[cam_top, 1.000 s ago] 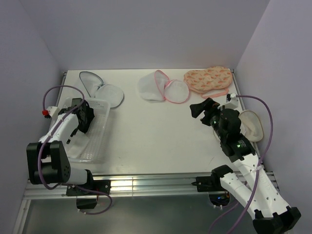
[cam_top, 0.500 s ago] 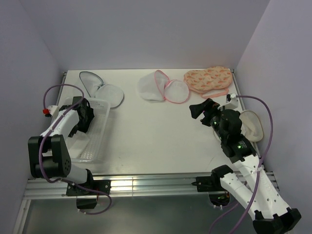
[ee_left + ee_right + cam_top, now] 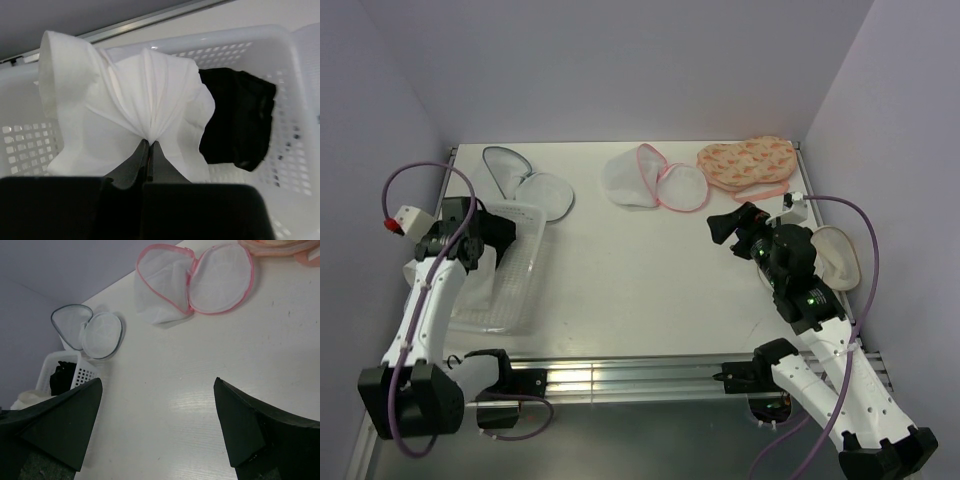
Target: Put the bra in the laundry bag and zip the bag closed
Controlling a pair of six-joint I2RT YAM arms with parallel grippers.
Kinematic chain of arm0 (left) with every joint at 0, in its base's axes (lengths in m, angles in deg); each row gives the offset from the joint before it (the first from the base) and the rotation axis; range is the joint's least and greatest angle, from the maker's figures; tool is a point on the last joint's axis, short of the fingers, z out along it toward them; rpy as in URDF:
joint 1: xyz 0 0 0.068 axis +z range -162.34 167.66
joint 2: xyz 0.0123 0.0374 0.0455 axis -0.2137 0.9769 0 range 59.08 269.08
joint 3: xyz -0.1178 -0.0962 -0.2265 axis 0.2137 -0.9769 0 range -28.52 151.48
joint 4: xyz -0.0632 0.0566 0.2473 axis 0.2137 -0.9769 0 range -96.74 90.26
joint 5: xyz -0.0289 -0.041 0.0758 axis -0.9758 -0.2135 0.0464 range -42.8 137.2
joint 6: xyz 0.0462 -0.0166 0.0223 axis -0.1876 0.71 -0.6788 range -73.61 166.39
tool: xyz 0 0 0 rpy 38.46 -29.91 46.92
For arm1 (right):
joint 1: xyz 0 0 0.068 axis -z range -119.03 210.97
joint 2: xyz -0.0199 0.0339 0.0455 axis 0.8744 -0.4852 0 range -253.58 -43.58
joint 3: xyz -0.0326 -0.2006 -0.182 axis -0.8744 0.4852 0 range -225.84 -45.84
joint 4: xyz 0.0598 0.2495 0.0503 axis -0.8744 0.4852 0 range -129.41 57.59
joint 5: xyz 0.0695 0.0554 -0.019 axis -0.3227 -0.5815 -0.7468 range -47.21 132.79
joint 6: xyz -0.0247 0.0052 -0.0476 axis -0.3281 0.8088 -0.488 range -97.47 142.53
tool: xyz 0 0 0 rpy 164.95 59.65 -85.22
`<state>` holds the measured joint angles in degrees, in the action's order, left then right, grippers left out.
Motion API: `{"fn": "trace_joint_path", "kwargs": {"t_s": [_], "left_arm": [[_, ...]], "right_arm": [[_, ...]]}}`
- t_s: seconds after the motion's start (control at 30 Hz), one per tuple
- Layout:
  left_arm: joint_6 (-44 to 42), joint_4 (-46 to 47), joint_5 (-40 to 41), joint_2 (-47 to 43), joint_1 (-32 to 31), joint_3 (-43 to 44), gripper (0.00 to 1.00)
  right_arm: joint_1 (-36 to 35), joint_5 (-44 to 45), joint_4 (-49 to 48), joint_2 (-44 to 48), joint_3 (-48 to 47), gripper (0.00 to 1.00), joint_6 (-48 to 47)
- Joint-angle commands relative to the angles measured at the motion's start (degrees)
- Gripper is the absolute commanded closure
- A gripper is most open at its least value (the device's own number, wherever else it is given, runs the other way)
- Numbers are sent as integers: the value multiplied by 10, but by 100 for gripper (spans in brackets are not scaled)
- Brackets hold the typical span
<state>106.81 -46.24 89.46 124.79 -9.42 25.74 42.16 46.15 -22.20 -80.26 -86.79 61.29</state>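
Note:
The black bra (image 3: 237, 120) lies in the back part of a white slotted basket (image 3: 295, 75), and shows as a dark patch (image 3: 61, 377) in the right wrist view. My left gripper (image 3: 149, 142) is shut on a bunched white cloth (image 3: 125, 100) beside the bra, not on the bra itself. The laundry bag (image 3: 657, 180) with pink trim lies open in two halves at the back middle of the table (image 3: 192, 282). My right gripper (image 3: 728, 222) hovers open over bare table right of centre (image 3: 157, 390), holding nothing.
A white mesh pouch with grey trim (image 3: 525, 180) lies open behind the basket (image 3: 520, 290). An orange patterned pouch (image 3: 748, 162) sits at the back right. A cream rounded item (image 3: 838, 255) rests by the right wall. Walls close in on both sides.
My left gripper went from open to shut, pinching the white cloth, and that arm has risen. The right arm has not moved.

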Motion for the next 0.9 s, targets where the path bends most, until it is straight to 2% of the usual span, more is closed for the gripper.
{"fn": "trace_joint_path", "kwargs": {"t_s": [0.0, 0.17, 0.4, 0.53, 0.73, 0.8, 0.83, 0.87], "left_arm": [[-71, 30, -30, -65, 1, 17, 100], [-117, 41, -58, -142, -4, 51, 100], [-169, 38, -117, -172, -31, 147, 100], [-177, 40, -128, -171, -84, 205, 100], [-192, 46, -130, -126, -200, 280, 100], [-196, 52, -125, -96, -253, 298, 100], [-196, 52, -113, -87, -301, 319, 100], [-196, 52, -81, -64, -329, 329, 100]], "right_arm": [[2, -3, -12, 1, -24, 0, 3], [2, -6, -17, -7, -22, 0, 6], [3, -5, -27, -15, -15, 0, 5], [3, 1, -25, -15, -19, 0, 4], [3, 8, -17, -5, -24, 0, 3], [3, 13, -11, -4, -27, 0, 0], [3, 15, -10, -3, -29, 0, -1], [3, 16, -4, -3, -31, 0, -3]]}}
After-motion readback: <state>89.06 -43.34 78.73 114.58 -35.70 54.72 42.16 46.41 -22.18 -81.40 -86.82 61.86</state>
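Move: Above the basket, the left hand already holds the white cloth. The open middle of the table is some 35 cm to its right, 5 cm farther out and 14 cm below. The black bra in the basket is about 6 cm ahead, 4 cm right and 11 cm down; the grey-rimmed mesh bag is roughly 24 cm ahead, 10 cm right and 14 cm down. From the right hand, that open middle is about 23 cm left, 5 cm ahead and 23 cm down. Hauling the pinched white cloth up about 24 cm out of the basket, the left hand first rises almost straight, then sweeps faster and faster some 15 cm right, towards the open middle of the table. The wrist turns clockwise about 40 degrees and tips its fingers up by about 30, their grip on the cloth staying shut. ##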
